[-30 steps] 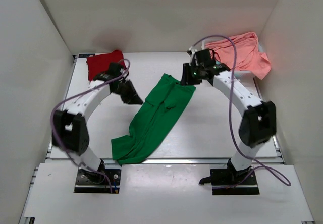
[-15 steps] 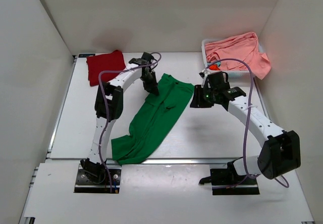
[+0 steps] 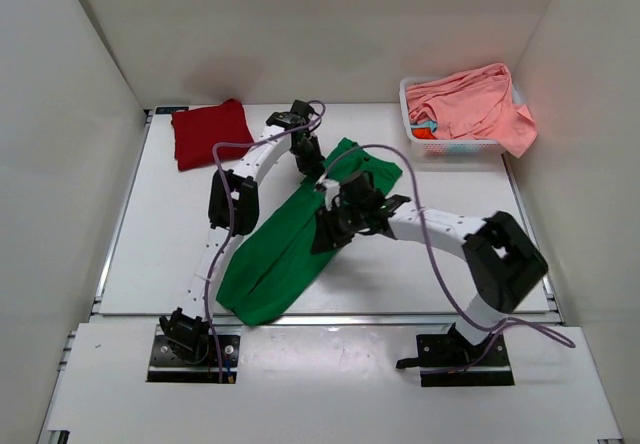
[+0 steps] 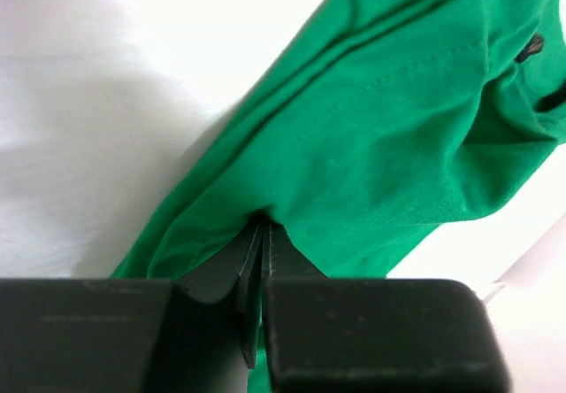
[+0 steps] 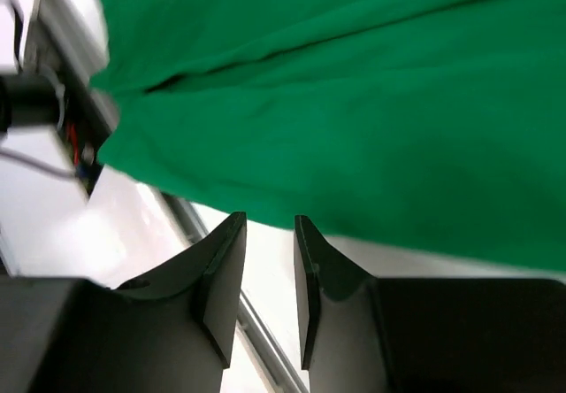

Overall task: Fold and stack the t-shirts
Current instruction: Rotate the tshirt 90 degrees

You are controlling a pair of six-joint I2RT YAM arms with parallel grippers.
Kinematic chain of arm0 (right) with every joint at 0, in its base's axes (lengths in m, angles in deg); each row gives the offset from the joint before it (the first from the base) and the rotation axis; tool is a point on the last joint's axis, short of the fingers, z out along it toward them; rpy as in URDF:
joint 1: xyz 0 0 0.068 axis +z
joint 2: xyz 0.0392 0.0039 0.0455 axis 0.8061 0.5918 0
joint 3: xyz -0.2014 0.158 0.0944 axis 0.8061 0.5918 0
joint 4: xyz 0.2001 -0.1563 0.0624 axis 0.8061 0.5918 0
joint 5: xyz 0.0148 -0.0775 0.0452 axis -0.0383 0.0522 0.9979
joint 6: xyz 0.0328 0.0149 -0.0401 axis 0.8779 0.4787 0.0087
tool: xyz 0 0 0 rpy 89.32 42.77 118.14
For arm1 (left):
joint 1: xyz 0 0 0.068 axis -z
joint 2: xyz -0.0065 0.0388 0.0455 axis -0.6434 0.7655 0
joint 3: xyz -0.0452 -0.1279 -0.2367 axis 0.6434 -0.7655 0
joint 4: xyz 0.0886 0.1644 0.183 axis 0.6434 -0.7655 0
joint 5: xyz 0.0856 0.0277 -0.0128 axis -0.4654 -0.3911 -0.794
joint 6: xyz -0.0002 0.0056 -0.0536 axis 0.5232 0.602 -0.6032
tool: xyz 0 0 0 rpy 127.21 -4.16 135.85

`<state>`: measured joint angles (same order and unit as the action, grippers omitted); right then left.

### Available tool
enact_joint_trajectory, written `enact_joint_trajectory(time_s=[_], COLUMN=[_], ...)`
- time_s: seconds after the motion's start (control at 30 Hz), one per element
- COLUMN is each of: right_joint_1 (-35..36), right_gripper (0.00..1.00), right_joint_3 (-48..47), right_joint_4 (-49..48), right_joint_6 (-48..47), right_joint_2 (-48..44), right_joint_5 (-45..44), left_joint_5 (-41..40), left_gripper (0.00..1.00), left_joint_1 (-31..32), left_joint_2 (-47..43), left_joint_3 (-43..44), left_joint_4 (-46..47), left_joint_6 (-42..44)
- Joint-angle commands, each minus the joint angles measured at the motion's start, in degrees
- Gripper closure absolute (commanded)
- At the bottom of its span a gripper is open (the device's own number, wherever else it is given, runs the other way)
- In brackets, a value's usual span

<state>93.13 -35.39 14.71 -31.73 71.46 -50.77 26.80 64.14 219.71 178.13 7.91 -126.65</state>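
Note:
The bright green t-shirt lies as a long diagonal band across the middle of the table. It fills much of the left wrist view and the right wrist view. My left gripper is shut on the green shirt's upper left edge. My right gripper hangs over the shirt's middle with its jaws a little apart and empty. The dark red t-shirt lies folded at the back left. The salmon pink t-shirt is heaped in the basket.
A white lattice basket stands at the back right corner with something orange inside under the pink cloth. White walls enclose the table on three sides. A metal rail runs along the table's near edge.
My right arm has swung left from beside the shirt's top to over its middle. My left gripper has shifted slightly right at the shirt's upper edge. The shirt's band looks wider and shifted.

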Motion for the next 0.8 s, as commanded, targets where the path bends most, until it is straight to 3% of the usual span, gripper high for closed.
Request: enact_joint_trajectory(time_s=[0.0,0.2,0.5,0.77], right_joint_1=[4.9,8.0,-3.4,-11.8], right_gripper=[0.75,0.77,0.77,0.78], right_joint_3=[-1.9,-6.6,-11.9,-18.1], right_joint_4=[-10.1,-2.3,19.4,26.0], right_joint_6=[0.6,0.2,-5.6,-15.8], right_joint_2=[5.8,14.6,20.3,22.1], right_joint_5=[4.6,0.4,-19.3,-18.0], left_joint_5=[-4.3,-2.6,-4.1,-3.9], left_gripper=[0.86,0.87,0.88,0.87], left_joint_1=[-3.1,-5.3,-9.8,-12.8], left_joint_2=[2.3,3.4,1.8,1.0], left_joint_3=[-2.7,-1.2,-1.1,-1.6], left_joint_4=[3.9,5.3,6.3,7.9], left_joint_6=[-2.9,-4.9,-6.4,-6.6])
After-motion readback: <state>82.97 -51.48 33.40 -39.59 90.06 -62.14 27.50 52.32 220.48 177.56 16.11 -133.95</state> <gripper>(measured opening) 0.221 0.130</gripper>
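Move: My left hand already has the green t-shirt pinched near its far left edge; the shirt's middle lies about 15 cm back towards me and 3 cm left of it. The folded red shirt stands some 28 cm to that hand's left and 12 cm farther out. From my right hand, hovering over the shirt, the green shirt's middle is roughly 8 cm ahead, 4 cm to the left and 9 cm below. I swing the shirt round with both hands: my left keeps its pinch and slides low over the table, forward and left about 12 cm, turning nearly 20 degrees counter-clockwise. My right drops 7 cm, back and left, onto the cloth near its right edge, then, fingers part open, presses and drags forward and right some 17 cm, rolling and turning clockwise. ##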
